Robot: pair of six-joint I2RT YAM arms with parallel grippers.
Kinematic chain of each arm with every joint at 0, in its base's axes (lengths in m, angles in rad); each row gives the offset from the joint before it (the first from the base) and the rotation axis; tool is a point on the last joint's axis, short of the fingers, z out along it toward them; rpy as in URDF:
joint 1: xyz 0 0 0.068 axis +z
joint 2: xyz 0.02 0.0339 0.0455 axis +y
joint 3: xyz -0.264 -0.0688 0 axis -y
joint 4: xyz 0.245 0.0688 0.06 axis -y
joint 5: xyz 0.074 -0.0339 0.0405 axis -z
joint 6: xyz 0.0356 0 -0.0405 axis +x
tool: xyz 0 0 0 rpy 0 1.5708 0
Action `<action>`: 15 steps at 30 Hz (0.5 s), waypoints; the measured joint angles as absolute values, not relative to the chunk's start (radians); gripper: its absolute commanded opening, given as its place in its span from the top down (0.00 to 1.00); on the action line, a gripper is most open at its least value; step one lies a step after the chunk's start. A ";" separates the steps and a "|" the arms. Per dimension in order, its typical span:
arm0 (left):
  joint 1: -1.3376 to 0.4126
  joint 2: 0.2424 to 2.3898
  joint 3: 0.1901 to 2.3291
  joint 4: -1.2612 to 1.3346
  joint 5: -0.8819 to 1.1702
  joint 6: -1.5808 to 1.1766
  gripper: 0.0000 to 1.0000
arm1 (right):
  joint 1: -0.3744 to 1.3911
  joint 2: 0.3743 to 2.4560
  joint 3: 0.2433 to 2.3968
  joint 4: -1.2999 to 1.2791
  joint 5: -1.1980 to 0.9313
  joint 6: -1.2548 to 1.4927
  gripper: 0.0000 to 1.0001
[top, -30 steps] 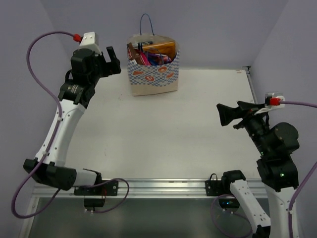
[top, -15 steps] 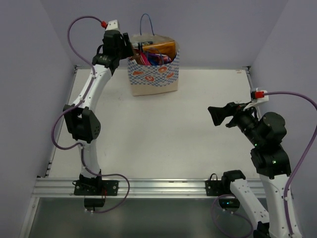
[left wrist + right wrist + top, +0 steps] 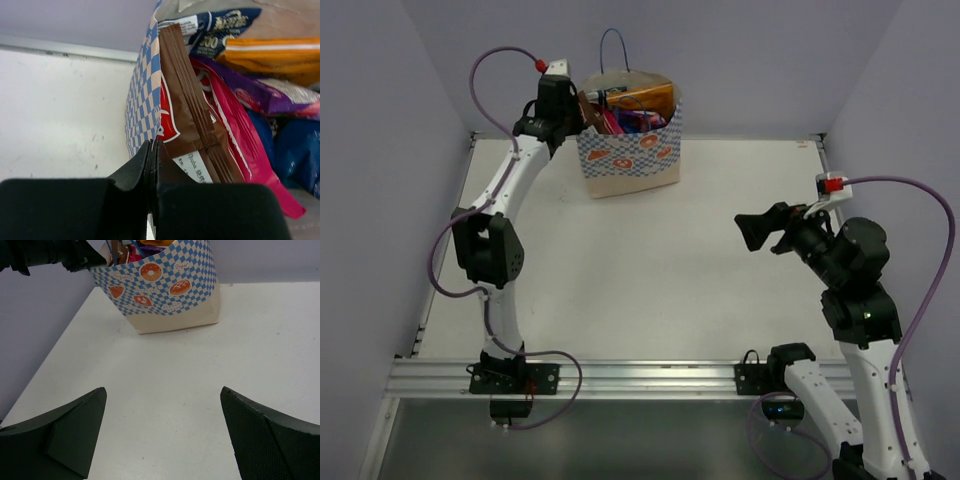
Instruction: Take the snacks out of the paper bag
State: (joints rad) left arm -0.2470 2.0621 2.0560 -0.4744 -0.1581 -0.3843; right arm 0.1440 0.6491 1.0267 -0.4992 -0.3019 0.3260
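Observation:
The paper bag (image 3: 625, 160) stands upright at the back of the table, with its checkered wall (image 3: 142, 100) a narrow strip in the left wrist view. Snacks stick out of its top: a brown-and-white chip bag (image 3: 190, 125), a magenta packet (image 3: 235, 135), a purple one (image 3: 260, 92), an orange one (image 3: 275, 55) and dark blue ones (image 3: 295, 145). My left gripper (image 3: 575, 110) is at the bag's left rim, shut (image 3: 151, 145) with the thin paper edge pinched between its jaws, right beside the chip bag. My right gripper (image 3: 752, 232) hovers open over the table's right half, facing the bag (image 3: 165, 290), with nothing between its fingers (image 3: 163, 389).
The white table (image 3: 650, 270) is boxed in by lilac walls at left, back and right. A thin blue loop handle (image 3: 614, 45) rises above the bag. An aluminium rail (image 3: 640, 375) carrying both arm bases runs along the near edge.
My left arm swung in from the left to the bag's rim and its jaws closed there. My right gripper edged slightly left and stayed open.

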 measured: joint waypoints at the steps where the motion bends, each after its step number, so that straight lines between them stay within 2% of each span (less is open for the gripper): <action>1: -0.249 2.035 2.022 -0.477 -0.148 -0.384 1.00 | 0.144 0.659 1.029 -0.500 -0.308 0.327 0.01; 8: -0.276 1.739 1.681 -0.515 -0.043 -0.382 1.00 | 0.190 0.783 1.111 -0.503 -0.300 0.341 0.01; 15: -0.289 1.385 1.365 -0.611 0.034 -0.354 1.00 | 0.383 1.009 1.300 -0.514 -0.164 0.347 0.01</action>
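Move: My left hand is already shut on the paper bag's left rim, with the bag's middle about 11 cm to the right, 4 cm ahead and 12 cm below. The clear table I'm pulling it to is roughly 20 cm straight back and 24 cm down. Just inside the rim, the brown packet lies about 5 cm right, 3 cm ahead and 4 cm down. From my open right hand, the bag's middle is some 40 cm ahead, 26 cm left and 22 cm below. Keeping the left rim pinched, I drag the bag about 20 cm back towards my bases with my left hand, nearly level, turning the wrist some 13 degrees clockwise and tipping the fingers down about 10. Meanwhile my right hand, still wide open, closes in on the bag, about 6 cm left and 5 cm forward, rising slightly. ##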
